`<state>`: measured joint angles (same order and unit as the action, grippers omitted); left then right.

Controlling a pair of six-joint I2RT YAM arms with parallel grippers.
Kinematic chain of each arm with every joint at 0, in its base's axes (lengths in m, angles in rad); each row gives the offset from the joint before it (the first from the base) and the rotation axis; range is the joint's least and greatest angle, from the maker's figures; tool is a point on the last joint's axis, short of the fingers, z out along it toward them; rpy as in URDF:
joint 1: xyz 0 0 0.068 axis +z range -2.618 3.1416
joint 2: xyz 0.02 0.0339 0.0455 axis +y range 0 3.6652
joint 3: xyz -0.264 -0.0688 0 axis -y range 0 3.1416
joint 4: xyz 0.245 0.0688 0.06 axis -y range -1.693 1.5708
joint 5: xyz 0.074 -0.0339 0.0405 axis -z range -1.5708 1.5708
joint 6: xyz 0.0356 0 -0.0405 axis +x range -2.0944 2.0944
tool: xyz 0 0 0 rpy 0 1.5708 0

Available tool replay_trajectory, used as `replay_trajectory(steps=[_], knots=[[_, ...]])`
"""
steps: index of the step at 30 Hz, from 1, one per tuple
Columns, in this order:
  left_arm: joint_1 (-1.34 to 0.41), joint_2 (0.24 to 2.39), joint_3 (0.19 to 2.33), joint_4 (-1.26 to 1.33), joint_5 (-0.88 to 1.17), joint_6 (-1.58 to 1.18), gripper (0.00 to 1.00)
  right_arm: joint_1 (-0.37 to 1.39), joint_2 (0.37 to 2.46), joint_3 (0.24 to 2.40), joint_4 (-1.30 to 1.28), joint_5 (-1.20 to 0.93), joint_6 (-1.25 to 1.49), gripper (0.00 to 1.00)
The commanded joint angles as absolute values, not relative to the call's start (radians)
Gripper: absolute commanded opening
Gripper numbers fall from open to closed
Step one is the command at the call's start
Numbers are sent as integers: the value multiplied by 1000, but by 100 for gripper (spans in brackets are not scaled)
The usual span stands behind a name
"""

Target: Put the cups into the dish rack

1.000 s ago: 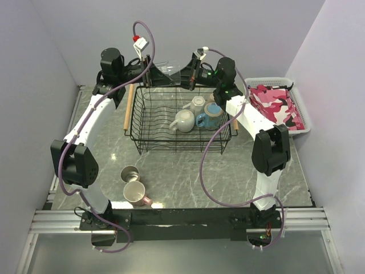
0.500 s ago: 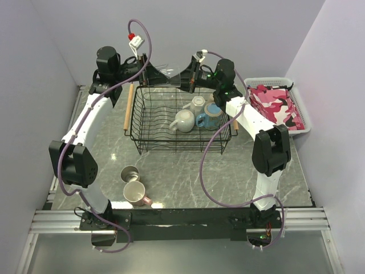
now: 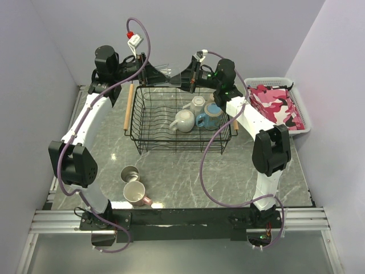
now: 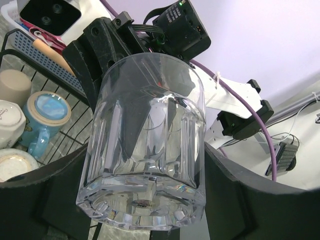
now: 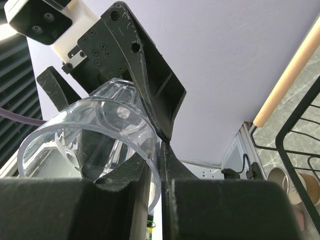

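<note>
The clear glass point(image 3: 167, 74) hangs in the air above the back rim of the black wire dish rack point(image 3: 177, 150), held between both grippers. My left gripper point(image 3: 157, 73) has its fingers against both sides of the glass point(image 4: 145, 140) near its thick base. My right gripper point(image 3: 181, 79) is shut on the glass rim point(image 5: 95, 135), one finger inside and one outside. Two white mugs point(image 3: 183, 121) point(image 3: 197, 104), a blue mug point(image 3: 210, 116) and a tan cup point(image 4: 14, 85) sit in the rack's right half. A steel cup point(image 3: 130, 173) and a pink mug point(image 3: 136, 194) stand on the table in front.
A white plastic basket point(image 3: 302, 127) with pink camouflage cloth sits at the right wall. The rack has light wooden handles point(image 3: 129, 108) on its sides. Walls close in behind and on both sides. The arms' cables loop above the rack and table.
The left arm has shifted slightly left and its jaws narrowed around the glass base. The right gripper has kept its pinch on the rim.
</note>
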<state>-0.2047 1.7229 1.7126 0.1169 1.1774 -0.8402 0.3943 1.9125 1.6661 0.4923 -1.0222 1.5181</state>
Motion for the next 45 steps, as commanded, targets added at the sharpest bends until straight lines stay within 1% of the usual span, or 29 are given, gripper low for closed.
replay_trajectory(steps=[1,2,3,4,5,6,7,8,9,11,12,13,14,16,17,19,20,21,22,23,24,26,28,29,30,32,37,40,45], knots=[[-199,1690,1739,140,1143,-824,15,402,1873,1698,563,-1051,1519,0],[-201,1690,1746,111,1141,-802,11,400,1871,1698,560,-1055,1516,0],[-199,1693,1761,95,1138,-790,5,399,1871,1697,543,-1057,1505,2],[-195,1694,1772,78,1135,-779,3,397,1871,1695,526,-1060,1496,9],[-190,1700,1781,57,1132,-764,2,391,1861,1690,506,-1063,1482,18],[-180,1703,1802,49,1129,-761,1,385,1850,1683,470,-1065,1450,19],[-173,1704,1812,46,1127,-759,1,377,1839,1658,447,-1066,1430,21],[-166,1710,1830,46,1127,-768,1,359,1812,1646,422,-1065,1407,32],[-154,1712,1839,45,1131,-769,1,348,1796,1631,357,-1062,1352,38],[-141,1721,1870,31,1137,-767,1,310,1746,1580,313,-1058,1307,43],[-130,1726,1878,23,1141,-770,3,296,1730,1562,281,-1055,1278,46],[-126,1727,1884,17,1153,-770,3,282,1701,1522,278,-1055,1270,50],[-123,1729,1896,9,1158,-767,3,259,1686,1503,278,-1057,1267,57],[-120,1730,1908,-39,1164,-750,3,235,1663,1464,247,-1060,1233,60],[-120,1736,1926,-69,1161,-703,3,223,1639,1457,218,-1057,1209,64],[-123,1750,1942,-199,1148,-642,3,192,1591,1457,85,-1029,1100,66],[-126,1768,1968,-272,1108,-541,3,183,1576,1460,37,-1016,1059,67],[-144,1779,1991,-352,1071,-466,2,169,1559,1468,-88,-997,960,67],[-159,1793,2021,-534,1015,-384,2,164,1533,1500,-166,-942,901,67],[-176,1825,2081,-599,967,-247,2,161,1519,1515,-239,-916,799,68],[-216,1844,2107,-653,848,-195,2,161,1506,1532,-359,-891,751,68],[-250,1911,2187,-801,769,-68,2,161,1476,1578,-461,-810,646,67],[-300,1962,2226,-877,703,-11,3,158,1436,1595,-557,-758,608,67],[-326,1974,2241,-938,663,109,2,156,1418,1592,-577,-714,582,66],[-384,1983,2240,-963,596,159,2,155,1401,1588,-598,-694,574,66],[-432,2006,2218,-991,552,257,1,138,1342,1568,-618,-643,568,65],[-544,2071,2209,-1015,445,363,1,106,1162,1500,-627,-434,555,64],[-598,2101,2227,-1026,411,432,1,71,1085,1471,-644,-393,552,64],[-673,2146,2234,-1026,348,477,1,12,1014,1433,-687,-396,542,64]])
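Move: Both hands hold the glass high over the rack's back edge, its middle about 5 cm left of the right hand. The free spot at the rack's front lies some 4 cm ahead of the left hand, 14 cm to its right and 34 cm below; beyond that spot, the upturned white cup stands about 10 cm ahead and 10 cm right of the left hand, the blue mug 12 cm ahead and 22 cm right, both some 34 cm down. Right hand releases the glass, withdrawing right; left lowers it some 22 cm towards the rack, tipping fingers down. ##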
